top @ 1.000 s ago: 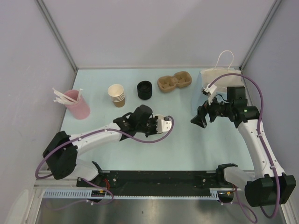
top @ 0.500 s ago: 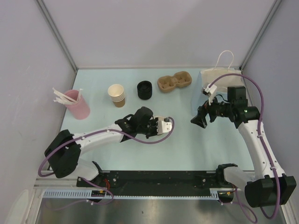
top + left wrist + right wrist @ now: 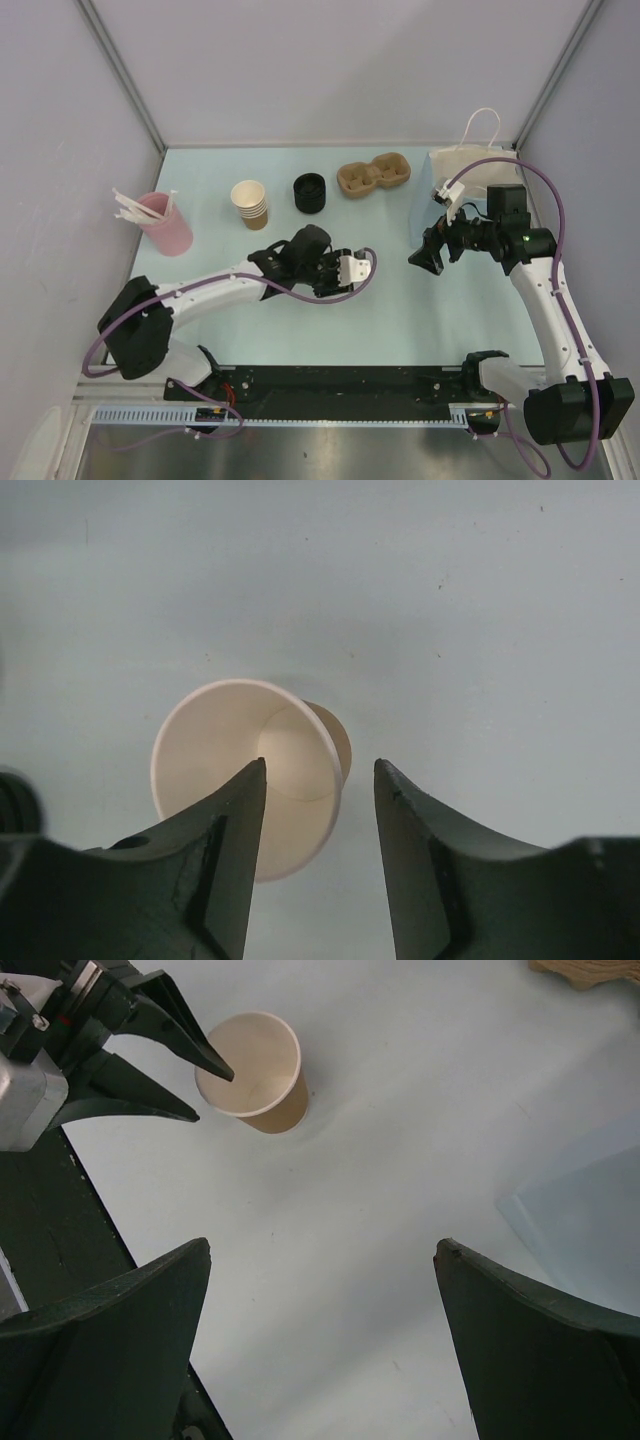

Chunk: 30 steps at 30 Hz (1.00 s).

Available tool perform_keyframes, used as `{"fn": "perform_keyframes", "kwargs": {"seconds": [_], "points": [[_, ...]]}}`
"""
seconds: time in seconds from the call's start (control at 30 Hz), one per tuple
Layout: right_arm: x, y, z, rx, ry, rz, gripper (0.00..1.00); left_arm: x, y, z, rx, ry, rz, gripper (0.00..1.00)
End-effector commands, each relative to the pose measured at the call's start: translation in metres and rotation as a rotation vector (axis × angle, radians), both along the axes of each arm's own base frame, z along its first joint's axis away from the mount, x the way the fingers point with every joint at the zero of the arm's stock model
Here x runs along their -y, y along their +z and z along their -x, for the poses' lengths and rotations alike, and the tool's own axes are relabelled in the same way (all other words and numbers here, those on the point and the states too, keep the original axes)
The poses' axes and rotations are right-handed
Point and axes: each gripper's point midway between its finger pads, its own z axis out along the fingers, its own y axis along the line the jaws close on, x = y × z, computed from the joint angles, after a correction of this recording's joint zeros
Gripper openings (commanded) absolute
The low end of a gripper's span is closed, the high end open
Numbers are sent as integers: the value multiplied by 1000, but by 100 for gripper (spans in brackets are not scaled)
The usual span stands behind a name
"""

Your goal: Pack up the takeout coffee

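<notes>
The takeout coffee cup point(image 3: 245, 770), tan outside and cream inside, stands upright and lidless on the pale table; the right wrist view shows it too point(image 3: 262, 1075). My left gripper point(image 3: 320, 764) hangs over it, jaws parted. One finger point(image 3: 225, 850) reaches over the cup's mouth and the other point(image 3: 440, 870) is outside it, so the rim's right edge lies between them, not pinched. In the top view the left gripper point(image 3: 358, 270) hides the cup. My right gripper point(image 3: 420, 255) is open and holds nothing, to the right of the cup point(image 3: 325, 1247).
Along the back stand a stack of tan cups point(image 3: 250, 203), a black lid point(image 3: 309, 192), a brown cup carrier point(image 3: 373, 176) and a white handled paper bag point(image 3: 470, 165). A pink cup of white stirrers point(image 3: 165, 222) is at the left.
The left gripper's jaws have come apart and let go of the cup's rim. The left arm has shifted slightly right. The right arm has not moved.
</notes>
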Motion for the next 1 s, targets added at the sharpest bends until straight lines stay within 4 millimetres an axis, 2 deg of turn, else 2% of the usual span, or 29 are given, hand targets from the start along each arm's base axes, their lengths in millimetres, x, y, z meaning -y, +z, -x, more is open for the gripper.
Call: {"fn": "perform_keyframes", "kwargs": {"seconds": [0.0, 0.03, 0.07, 0.13, 0.17, 0.23, 0.27, 0.33, 0.37, 0.43, 0.5, 0.53, 0.57, 0.6, 0.63, 0.67, 0.7, 0.73, 0.8, 0.97], "points": [[-1, 8, 1, 39, 16, -10, 100, 9, 53, -2, 87, -45, 72, 57], [-1, 7, 2, 36, 16, -10, 100, 8, 60, -3, 102, -44, 81, 69], [-1, 7, 1, 36, 15, -9, 100, 6, 77, -5, 138, -40, 105, 76], [-1, 6, 1, 35, 17, -8, 100, 2, 93, -9, 177, -27, 131, 94], [-1, 7, 1, 38, 16, -9, 100, -3, 108, -16, 206, -5, 156, 99], [-1, 5, 0, 33, 19, -6, 100, -9, 118, -25, 221, 23, 174, 100], [-2, 5, 0, 30, 17, -5, 100, -16, 128, -38, 227, 66, 193, 100], [-2, 4, -1, 30, 17, -3, 100, -21, 135, -51, 205, 99, 220, 100], [-2, 3, 0, 26, 18, -2, 100, -30, 145, -67, 201, 151, 241, 100], [-2, 4, -1, 29, 16, 0, 100, -31, 141, -80, 161, 165, 244, 100], [-1, 4, -1, 29, 14, 0, 100, -39, 148, -102, 151, 212, 258, 100], [-1, 4, -1, 31, 11, 1, 100, -38, 136, -111, 111, 228, 242, 100], [0, 4, -2, 30, 10, 1, 100, -41, 146, -124, 115, 246, 264, 100], [0, 4, -2, 34, 11, 1, 100, -42, 145, -132, 103, 261, 264, 100], [0, 3, -1, 30, 8, 1, 100, -41, 127, -142, 53, 278, 240, 100], [0, 4, -2, 31, 6, 0, 100, -43, 137, -155, 64, 293, 256, 100], [0, 3, -2, 27, 7, -1, 100, -43, 132, -164, 48, 307, 248, 100], [1, 3, -2, 25, 5, 1, 100, -45, 118, -176, 19, 335, 227, 100], [1, 2, -2, 25, 6, 2, 100, -46, 118, -196, 22, 377, 216, 100], [1, 1, -2, 28, 6, 6, 100, -51, 96, -237, -19, 481, 184, 100]]}}
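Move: The stack of black lids I go for next lies about 25 cm ahead of my left hand, 7 cm to its left and some 6 cm lower. The placed cup's middle is 4 cm ahead, 1 cm left and 4 cm below. The cup stack is 20 cm ahead and 20 cm left, the cup carrier 30 cm ahead and 8 cm right. From my right hand the lids are about 22 cm ahead, 25 cm left and 19 cm below. My left fingers, already half open astride the near wall of the placed cup, spread wide as I lift almost straight up out of it. Some 14 cm up I arc forward and a little left towards the black lids, about 21 cm out, turning some 25 degrees counter-clockwise and sinking about 5 cm at the end, still above them, jaws open. ##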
